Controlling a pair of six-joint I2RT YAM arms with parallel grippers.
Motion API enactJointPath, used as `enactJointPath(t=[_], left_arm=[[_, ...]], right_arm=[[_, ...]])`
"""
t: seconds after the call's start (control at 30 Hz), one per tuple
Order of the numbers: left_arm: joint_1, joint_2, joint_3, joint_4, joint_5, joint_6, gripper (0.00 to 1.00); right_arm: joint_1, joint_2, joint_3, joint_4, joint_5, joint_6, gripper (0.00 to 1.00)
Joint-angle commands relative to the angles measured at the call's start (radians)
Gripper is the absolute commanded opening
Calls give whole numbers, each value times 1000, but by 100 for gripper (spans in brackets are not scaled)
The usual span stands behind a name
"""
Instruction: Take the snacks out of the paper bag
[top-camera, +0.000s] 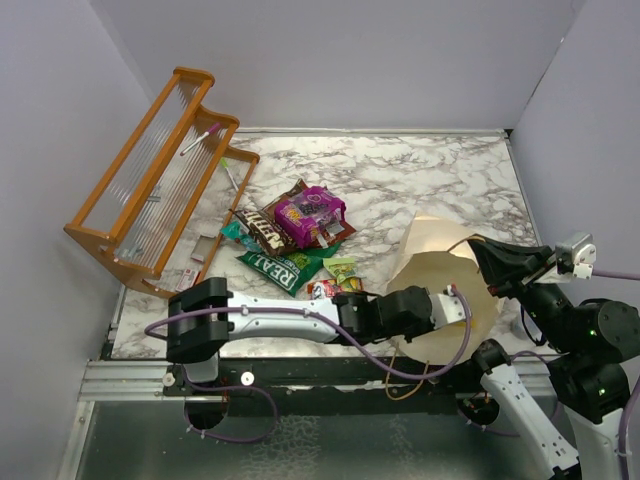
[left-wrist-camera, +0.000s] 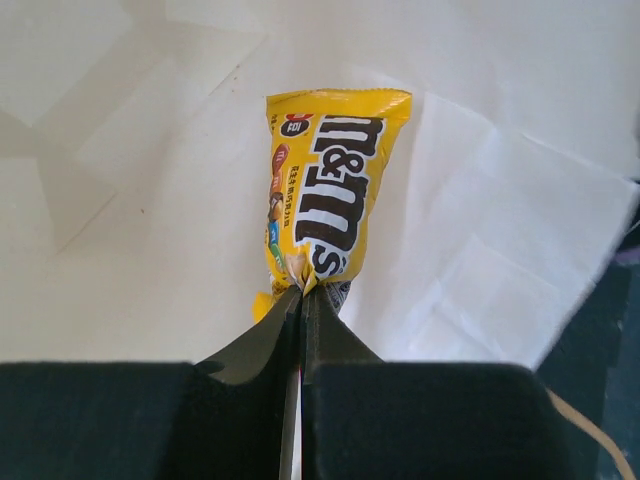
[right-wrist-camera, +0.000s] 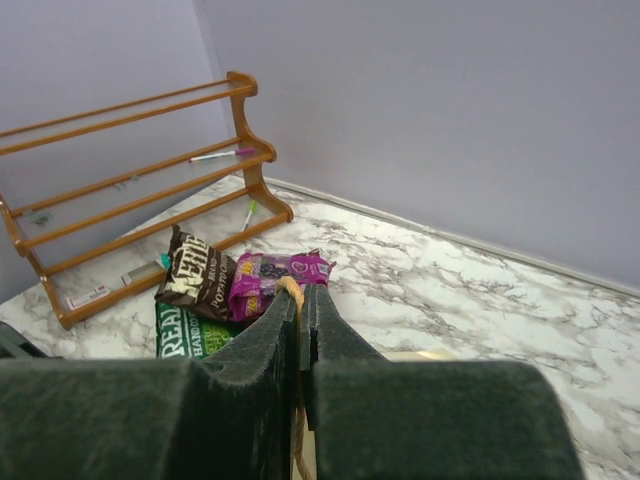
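Note:
The paper bag (top-camera: 432, 240) lies on its side at the right of the table, its mouth toward the arms. My left gripper (top-camera: 452, 308) reaches into that mouth. In the left wrist view the left gripper (left-wrist-camera: 303, 290) is shut on the crimped near end of a yellow M&M's packet (left-wrist-camera: 330, 185), which lies on the bag's pale inner wall (left-wrist-camera: 500, 250). My right gripper (right-wrist-camera: 303, 292) is shut on the bag's brown cord handle (right-wrist-camera: 291, 288), at the bag's upper rim (top-camera: 476, 246). Other snacks lie in a pile on the table: a green bag (top-camera: 283, 266), a brown packet (top-camera: 262, 230) and a magenta one (top-camera: 312, 212).
An orange wooden rack (top-camera: 150, 175) stands tilted at the back left with a pen (top-camera: 200, 138) on it. Small yellow and red packets (top-camera: 338, 278) lie just left of the bag. Grey walls close the table at the back and on both sides.

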Motion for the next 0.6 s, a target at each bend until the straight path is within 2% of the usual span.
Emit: enactJointPath(t=[0.0,0.37,0.57], left_arm=[[-34,-136,-16,-64,-3,88,1],[-44,-401,-120,-96,-35,132,0],[-45,-468,-164,-117,-71,133,0]], right_arm=[[0,10,16,16,36,-18,2],[0,13,-1,13,46,-17,3],[0,-7,-31,26,115,7,2]])
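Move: The left gripper already holds the yellow M&M's packet inside the paper bag, whose middle is about 4 cm ahead and 4 cm to its right. The red snack packet at the near edge of the snack pile lies roughly 23 cm left, 8 cm ahead and 14 cm below; the small green packet is about 4 cm beyond the red one. From the right gripper, which has the bag's handle, the red packet is some 22 cm left, 5 cm ahead, well below. Draw the left gripper up about 10 cm and left some 8 cm, easing back a little at the start, out through the bag's mouth and towards the snack pile. Keep the M&M's packet pinched by its end and tilt the fingertips up about 10 degrees on the way. Hold the right gripper still, shut on the bag's handle, so the bag stays open. ##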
